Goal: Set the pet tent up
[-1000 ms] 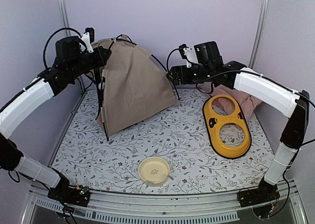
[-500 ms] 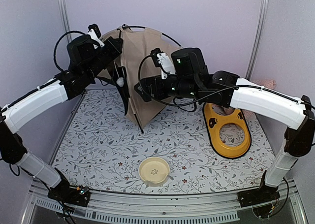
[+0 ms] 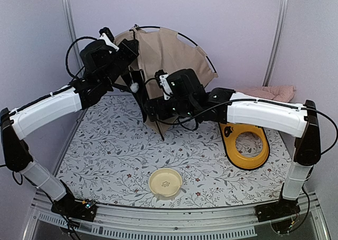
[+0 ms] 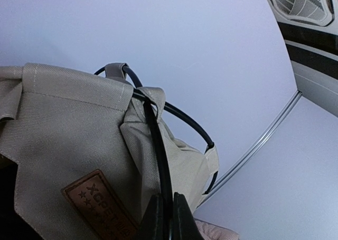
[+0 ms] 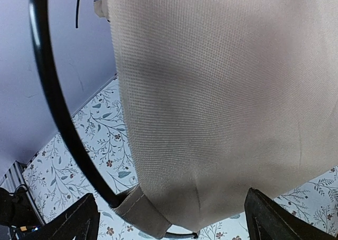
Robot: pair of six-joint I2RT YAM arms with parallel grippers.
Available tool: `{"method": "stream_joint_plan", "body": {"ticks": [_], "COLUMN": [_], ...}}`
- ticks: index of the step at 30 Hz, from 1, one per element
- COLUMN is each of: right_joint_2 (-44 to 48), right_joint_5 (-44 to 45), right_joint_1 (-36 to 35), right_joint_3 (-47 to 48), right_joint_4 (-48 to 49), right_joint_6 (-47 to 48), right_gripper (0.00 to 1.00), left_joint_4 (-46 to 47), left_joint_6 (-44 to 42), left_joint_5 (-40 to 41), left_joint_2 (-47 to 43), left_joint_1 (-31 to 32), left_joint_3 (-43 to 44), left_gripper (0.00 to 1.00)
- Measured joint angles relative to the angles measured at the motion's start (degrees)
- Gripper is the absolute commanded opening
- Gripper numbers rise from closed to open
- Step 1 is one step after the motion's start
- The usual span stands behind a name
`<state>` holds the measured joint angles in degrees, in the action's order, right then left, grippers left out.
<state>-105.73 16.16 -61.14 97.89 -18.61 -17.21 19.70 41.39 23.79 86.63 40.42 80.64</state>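
Observation:
The pet tent (image 3: 174,50) is a tan fabric dome on thin black poles, held tilted off the mat at the back centre. My left gripper (image 3: 129,54) is shut on one black pole (image 4: 158,145) near the top seam, beside the brown label (image 4: 100,203). A white pompom (image 3: 134,86) dangles below it. My right gripper (image 3: 152,112) is open at the tent's lower edge. In the right wrist view the tan fabric (image 5: 211,92) hangs between the widely spread fingertips (image 5: 79,219), and a curved pole (image 5: 53,103) passes on the left.
A yellow double-bowl feeder tray (image 3: 244,145) lies on the floral mat (image 3: 105,155) at the right. A cream bowl (image 3: 165,182) sits near the front centre. A pink checked cushion (image 3: 269,92) rests against the back right wall. Walls close in behind and beside.
The tent has been lifted from the mat's left rear and tipped toward the centre. My right arm swung left to its lower edge, and its jaws opened wider.

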Motion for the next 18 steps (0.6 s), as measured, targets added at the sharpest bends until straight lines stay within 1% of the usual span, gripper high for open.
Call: {"method": "stream_joint_plan", "body": {"ticks": [2,4,7,8,9,10,14,15,17,18], "right_joint_2": [-0.85,-1.46,-1.62,-1.62,-1.6,-1.6,-1.27,-0.96,0.5,1.33], "right_joint_5": [0.85,2.34,4.61,5.38,6.27,7.08,9.25,9.88,11.3,11.67], "right_joint_1": [0.0,0.0,0.0,-0.09,-0.26,-0.37,-1.2,-1.38,-1.05,-0.74], "right_joint_3": [-0.02,-0.04,-0.15,-0.22,-0.48,-0.79,-3.48,-4.33,-7.13,-8.44], "right_joint_4": [0.0,-0.24,-0.68,-0.7,-0.61,-0.55,-0.57,-0.66,-1.11,-1.09], "right_joint_6": [0.0,-0.07,0.11,0.15,0.13,0.59,2.69,3.06,3.74,4.04], "right_gripper": [0.82,0.64,0.3,0.16,0.05,0.0,0.0,0.0,0.0,0.0], "left_joint_4": [0.46,0.68,1.49,1.84,2.16,2.36,3.32,3.15,2.6,1.97], "left_joint_6": [0.31,0.48,0.52,0.46,0.37,0.2,-1.62,-2.62,-4.17,-5.33], "left_joint_5": [0.02,-0.02,-0.35,-0.59,-0.7,-1.01,-4.33,-5.33,-7.87,-9.42], "left_joint_2": [0.22,0.33,0.33,0.33,0.33,0.28,-0.37,-0.96,-3.04,-4.35], "left_joint_1": [0.2,0.31,0.35,0.35,0.35,0.35,0.35,0.35,0.24,0.15], "left_joint_3": [-0.02,-0.07,-0.76,-1.14,-1.51,-1.9,-4.61,-5.49,-7.54,-8.31], "left_gripper": [0.0,0.0,0.0,0.0,0.03,0.1,0.4,0.46,0.54,0.57]}}
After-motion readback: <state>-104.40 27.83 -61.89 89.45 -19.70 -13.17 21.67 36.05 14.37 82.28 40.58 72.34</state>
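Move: The black pole just above the tent's lower corner stands between my open right fingers, about 3 cm below the hand point, some 2 cm ahead and level sideways. From that hand the cream bowl lies about 20 cm back and 27 cm down, barely 1 cm right; the yellow tray is roughly 36 cm right, 3 cm back and equally low. From my left hand, which already grips the upper pole, that lower pole is some 8 cm back, 6 cm right and 21 cm below. I sink my right hand and shut its fingers on the pole by the tent's lower corner, then carry it down and to the right, about 5 cm down and 4 cm right in all, left side dipping some 15 degrees. My left hand first eases the upper pole slightly right and down, then opens, lets go and draws back about 2 cm. ##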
